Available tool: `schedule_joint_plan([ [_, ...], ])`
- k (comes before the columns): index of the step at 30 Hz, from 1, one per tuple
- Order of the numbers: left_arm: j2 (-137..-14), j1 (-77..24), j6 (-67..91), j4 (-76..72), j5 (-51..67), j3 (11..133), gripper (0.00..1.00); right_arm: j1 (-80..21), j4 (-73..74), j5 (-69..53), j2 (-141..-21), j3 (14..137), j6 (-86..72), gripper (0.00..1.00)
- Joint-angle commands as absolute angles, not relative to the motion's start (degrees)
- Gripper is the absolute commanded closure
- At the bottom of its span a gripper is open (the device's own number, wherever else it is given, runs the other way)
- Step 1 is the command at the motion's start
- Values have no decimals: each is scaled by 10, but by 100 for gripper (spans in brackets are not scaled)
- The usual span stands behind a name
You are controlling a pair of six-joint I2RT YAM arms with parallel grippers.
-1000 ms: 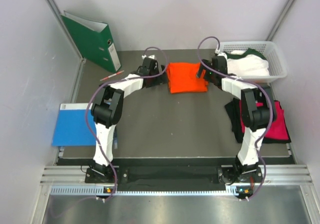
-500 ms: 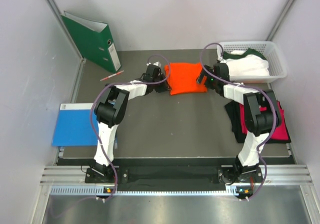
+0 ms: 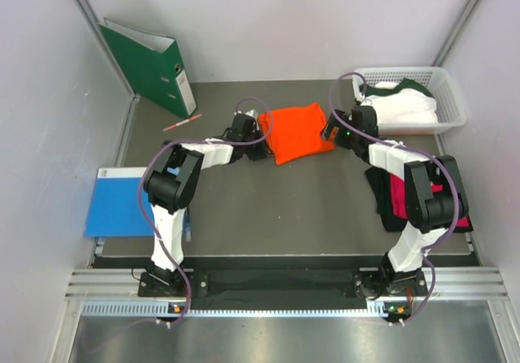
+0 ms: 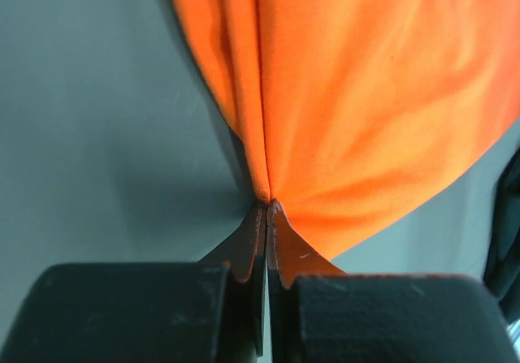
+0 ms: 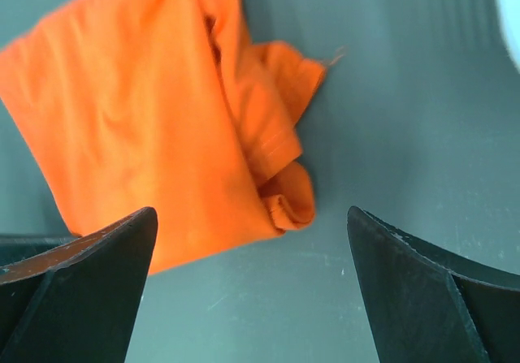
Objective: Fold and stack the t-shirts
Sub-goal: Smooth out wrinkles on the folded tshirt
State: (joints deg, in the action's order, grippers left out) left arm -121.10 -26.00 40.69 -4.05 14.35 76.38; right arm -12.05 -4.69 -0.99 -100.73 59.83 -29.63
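The bright orange t-shirt [image 3: 297, 131] lies folded and slightly skewed at the back middle of the table. My left gripper [image 3: 260, 141] is shut on its left edge; in the left wrist view the fingertips [image 4: 266, 206] pinch a bunched fold of the orange cloth [image 4: 366, 95]. My right gripper [image 3: 330, 131] stands open just off the shirt's right side, and its wrist view shows the jaws wide apart [image 5: 252, 217] over the table beside the rolled corner of the orange shirt [image 5: 146, 127]. The magenta shirt [image 3: 416, 199] lies on the black shirt [image 3: 379, 191] at the right. The white shirt [image 3: 405, 108] fills the basket.
A white mesh basket [image 3: 452, 95] stands at the back right. A green ring binder [image 3: 150, 66] leans at the back left, with a red pen [image 3: 180, 123] in front of it. A blue folder [image 3: 122, 202] lies on the table at the front left.
My left gripper has shut on the orange shirt's left edge and dragged it a little left and nearer, skewing it. The right gripper has shifted a little beside the shirt's right edge, still open.
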Motion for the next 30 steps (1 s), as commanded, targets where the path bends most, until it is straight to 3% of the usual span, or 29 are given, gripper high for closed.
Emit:
schedule_joint_plan([
  [1,-1156,-263,385,18,135,690,100,-119,-66,-12,-959,583,-287,0],
  [14,-1027,-262,316,115,8,597,100,-119,-94,-40,-989,570,-289,0],
  [15,-1017,-261,313,120,-16,597,100,-120,-101,-42,-994,571,-289,3],
  [16,-1008,-262,309,124,-24,600,100,-123,-106,-43,-1001,575,-289,18],
  [17,-992,-261,308,129,-33,604,91,-125,-107,-41,-1016,578,-289,34],
  [18,-985,-262,307,134,-46,607,70,-126,-106,-40,-1026,587,-290,48],
  [19,-973,-262,308,143,-55,617,48,-127,-104,-35,-1034,591,-292,74],
  [20,-966,-262,310,147,-67,620,26,-128,-101,-35,-1052,597,-293,86],
  [21,-960,-261,310,146,-73,620,20,-129,-98,-36,-1061,609,-293,95],
  [22,-950,-261,303,143,-78,622,18,-134,-94,-26,-1070,614,-294,100],
  [26,-938,-261,296,145,-108,631,3,-148,-73,-17,-1113,641,-289,100],
  [30,-946,-255,291,135,-139,647,2,-170,-71,-6,-1136,656,-287,100],
])
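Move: The left hand already pinches the folded t-shirt's left edge near its lower corner. The shirt's middle lies about 8 cm ahead and 8 cm to its right, 1 cm lower. The right hand hovers wide open just off the shirt's right side, whose middle is roughly 7 cm ahead, 10 cm left and 6 cm below. From that hand the white basket is some 22 cm right and 16 cm ahead at about its height, and the red-and-black stack about 28 cm right, 16 cm back and 5 cm lower. Keeping its pinch on the left edge, the left hand drags the folded t-shirt back and to the left along the table, about 7 cm each way, then opens wide, lets go and lifts some 4 cm while going on left, rolling about 25 degrees so its left side rises. The right hand eases back a little, still open, then drops about 5 cm to the table beside the shirt's right edge, shutting its fingers at the tip of a protruding flap on the way and finally edging 2 cm left. ##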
